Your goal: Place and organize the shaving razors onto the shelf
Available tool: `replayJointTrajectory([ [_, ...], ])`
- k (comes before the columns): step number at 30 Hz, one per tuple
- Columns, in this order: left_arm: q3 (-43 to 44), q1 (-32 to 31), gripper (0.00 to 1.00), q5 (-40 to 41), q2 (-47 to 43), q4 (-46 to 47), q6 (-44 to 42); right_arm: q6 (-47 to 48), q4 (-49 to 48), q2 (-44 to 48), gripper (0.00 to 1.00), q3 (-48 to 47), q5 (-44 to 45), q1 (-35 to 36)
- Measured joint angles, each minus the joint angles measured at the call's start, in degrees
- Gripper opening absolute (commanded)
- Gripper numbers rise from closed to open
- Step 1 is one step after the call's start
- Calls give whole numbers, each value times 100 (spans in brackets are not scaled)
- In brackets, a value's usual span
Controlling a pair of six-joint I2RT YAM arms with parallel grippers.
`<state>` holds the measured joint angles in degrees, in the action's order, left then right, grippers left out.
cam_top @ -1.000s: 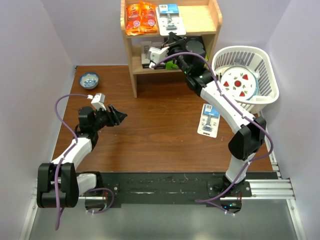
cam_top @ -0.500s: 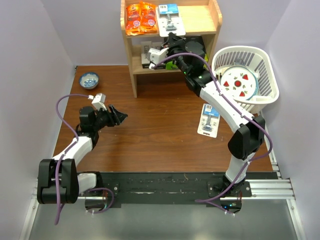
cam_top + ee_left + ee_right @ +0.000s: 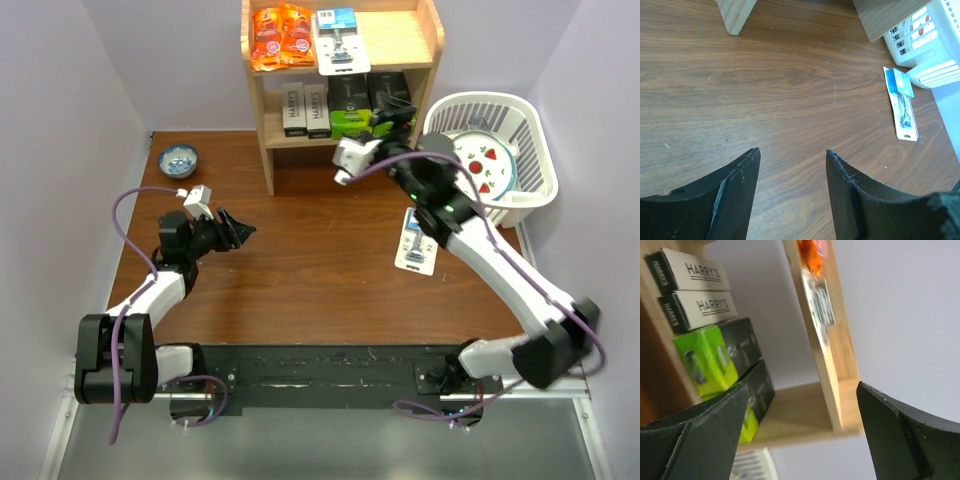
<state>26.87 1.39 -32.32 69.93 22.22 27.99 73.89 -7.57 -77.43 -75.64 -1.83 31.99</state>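
Observation:
The wooden shelf (image 3: 262,110) stands at the back. Its lower board holds two HARRY'S boxes (image 3: 305,108) and two black razor boxes with lime-green ends (image 3: 368,104); the right wrist view shows the HARRY'S boxes (image 3: 705,287) and a green-ended box (image 3: 707,357) too. One blister-card razor (image 3: 338,40) lies on the top board. Another card (image 3: 418,240) lies on the table, also in the left wrist view (image 3: 901,102). My right gripper (image 3: 392,115) (image 3: 801,386) hangs open and empty just in front of the lower board. My left gripper (image 3: 235,232) (image 3: 792,152) is open and empty over bare table at the left.
Orange snack packets (image 3: 282,36) lie on the top board's left side. A white slatted basket (image 3: 530,120) with a strawberry plate (image 3: 478,165) stands right of the shelf. A small blue bowl (image 3: 180,158) sits at the back left.
My right gripper has opened and drawn back out of the lower shelf, leaving the boxes standing in a row there. The left arm has not moved.

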Motion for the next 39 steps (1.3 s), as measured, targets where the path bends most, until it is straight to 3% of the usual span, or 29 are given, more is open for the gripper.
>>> replayJointTrajectory([
  [4, 0, 0, 60, -7, 4, 4, -2, -2009, 990, 1014, 85, 50, 621, 11],
  [8, 0, 0, 60, -7, 7, -2, -4, -4347, 1919, 1211, 74, 363, 1117, -299],
  [13, 2, 0, 60, -26, 24, -79, -28, -6402, 3239, 286, 67, 859, 1390, -859],
  [18, 2, 0, 60, -26, 17, -105, -87, -7757, 4138, -579, 59, 946, 1436, -1143],
  [26, 2, 37, 60, -22, -208, -363, -264, -8939, 4422, -1147, 54, 942, 1427, -1558],
  [39, -26, 354, 60, 17, -289, -435, -365, -8933, 3915, -2096, 48, 949, 1410, -1871],
])
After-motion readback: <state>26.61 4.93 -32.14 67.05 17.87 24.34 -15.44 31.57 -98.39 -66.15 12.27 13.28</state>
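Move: The last razor pack lies flat on the table, about 44 cm below the right hand, 15 cm to its right and 4 cm back. The white basket's middle is some 14 cm ahead of that hand, 32 cm right and 38 cm below; the shelved razor pack is about 17 cm ahead and 8 cm left, near hand height. From the left hand, the last razor pack is roughly 38 cm right, 2 cm back and 12 cm down. Right hand sinks some 38 cm and shifts 15 rightward to the last razor pack, turning down, fingers half closing. ##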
